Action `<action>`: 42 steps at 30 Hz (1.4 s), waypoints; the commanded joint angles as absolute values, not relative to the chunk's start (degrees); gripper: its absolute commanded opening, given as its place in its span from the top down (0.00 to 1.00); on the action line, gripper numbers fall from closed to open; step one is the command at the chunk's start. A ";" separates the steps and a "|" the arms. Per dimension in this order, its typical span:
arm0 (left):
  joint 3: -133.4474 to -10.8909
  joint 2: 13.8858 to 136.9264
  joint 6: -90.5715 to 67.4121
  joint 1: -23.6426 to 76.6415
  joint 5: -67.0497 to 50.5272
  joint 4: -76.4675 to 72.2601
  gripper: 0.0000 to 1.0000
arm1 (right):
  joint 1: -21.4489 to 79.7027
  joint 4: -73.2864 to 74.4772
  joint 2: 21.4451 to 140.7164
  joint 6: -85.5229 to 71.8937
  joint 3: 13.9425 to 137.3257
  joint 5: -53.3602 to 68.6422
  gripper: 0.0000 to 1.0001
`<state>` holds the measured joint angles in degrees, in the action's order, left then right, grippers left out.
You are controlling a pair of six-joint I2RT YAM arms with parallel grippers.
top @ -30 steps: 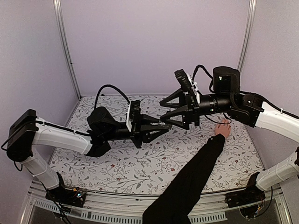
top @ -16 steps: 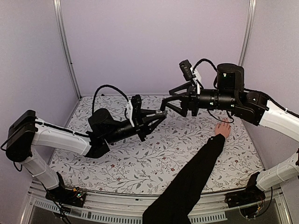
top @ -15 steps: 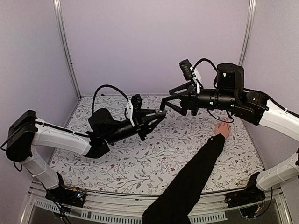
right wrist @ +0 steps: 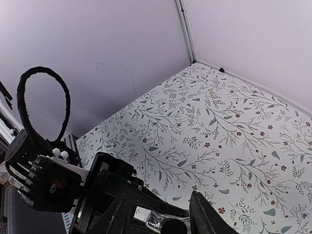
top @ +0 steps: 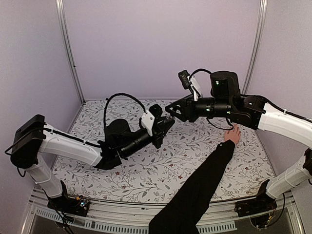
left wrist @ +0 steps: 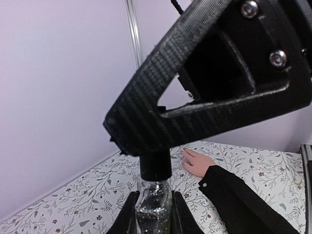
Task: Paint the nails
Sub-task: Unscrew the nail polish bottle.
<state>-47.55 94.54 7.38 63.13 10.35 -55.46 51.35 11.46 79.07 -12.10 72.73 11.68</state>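
Observation:
A bare hand (top: 233, 134) in a long black sleeve (top: 202, 180) lies flat on the floral table at the right; its nails are too small to make out. Held in the air, my left gripper (top: 165, 122) is shut on a small glitter-filled bottle (left wrist: 153, 204) with a black cap (left wrist: 156, 165). My right gripper (top: 173, 113) meets it from the right and is open, its jaws on either side of the cap (right wrist: 173, 227). In the left wrist view one right finger (left wrist: 209, 83) covers the cap's top, and the hand (left wrist: 195, 163) lies beyond.
The floral tablecloth (top: 161, 165) covers the table, with lilac walls and metal corner posts (top: 68, 48) around it. The sleeve runs from the near edge up to the right-hand middle. A black cable loop (right wrist: 44, 105) arches over the left arm.
The left arm has lowered the bottle a little. The right gripper has swung left over the cap and its jaws have narrowed. The hand has stayed put.

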 commanded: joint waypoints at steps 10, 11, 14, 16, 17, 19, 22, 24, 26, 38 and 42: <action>-48.66 95.43 10.82 63.98 16.61 -56.32 1.00 | 51.10 9.95 80.21 -18.11 73.09 13.55 0.65; -48.61 95.35 10.81 63.98 16.80 -56.38 1.00 | 51.07 9.84 80.40 -18.26 73.00 13.69 0.65; -48.36 95.08 10.87 64.08 16.92 -56.34 1.00 | 51.07 9.52 80.83 -18.79 72.87 14.08 0.67; -48.36 94.90 11.01 64.07 17.09 -56.46 1.00 | 51.06 9.49 81.02 -18.96 72.86 14.31 0.68; -48.27 94.78 11.05 64.07 17.13 -56.51 1.00 | 51.09 9.49 81.16 -19.10 72.78 14.32 0.68; -48.25 94.74 11.18 64.11 17.22 -56.54 1.00 | 51.00 9.56 81.29 -19.16 72.69 14.31 0.69; -48.26 94.70 11.25 64.09 17.32 -56.58 1.00 | 50.91 9.65 81.38 -19.16 72.60 14.39 0.72; -48.25 94.75 11.26 64.12 17.34 -56.51 1.00 | 50.89 9.58 81.39 -19.08 72.45 14.42 0.77; -48.25 94.74 11.25 64.08 17.34 -56.45 1.00 | 50.73 9.62 81.41 -18.91 72.34 14.37 0.84; -47.57 93.20 8.02 62.86 -2.94 -55.28 1.00 | 50.66 8.30 80.89 -11.68 72.12 19.96 1.00; -45.70 92.15 1.83 60.38 -13.13 -58.79 1.00 | 50.71 7.60 79.42 -8.03 71.21 21.92 1.00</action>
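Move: The right hand's half-open fingers already straddle the nail polish bottle's black cap, which sits about 1 cm ahead of that hand, level left to right and 1 cm below it. The glass bottle hangs beneath, roughly 1 cm ahead, 1 cm to the left and 5 cm below the right hand, still pinched in the left fingers. From the left hand the cap lies about 1 cm ahead, 1 cm to the right and 4 cm above. The right hand eases only about 1 cm forward and down, with its fingers narrowing around the black cap until they pinch it, while the left hand keeps its grip on the glass, creeping 1 cm forward and turning slightly counter-clockwise. Once the cap is gripped, the left hand swings back clockwise by some 10 degrees and draws back almost 1 cm, as the right hand turns a few degrees the other way and also slips back a little. ##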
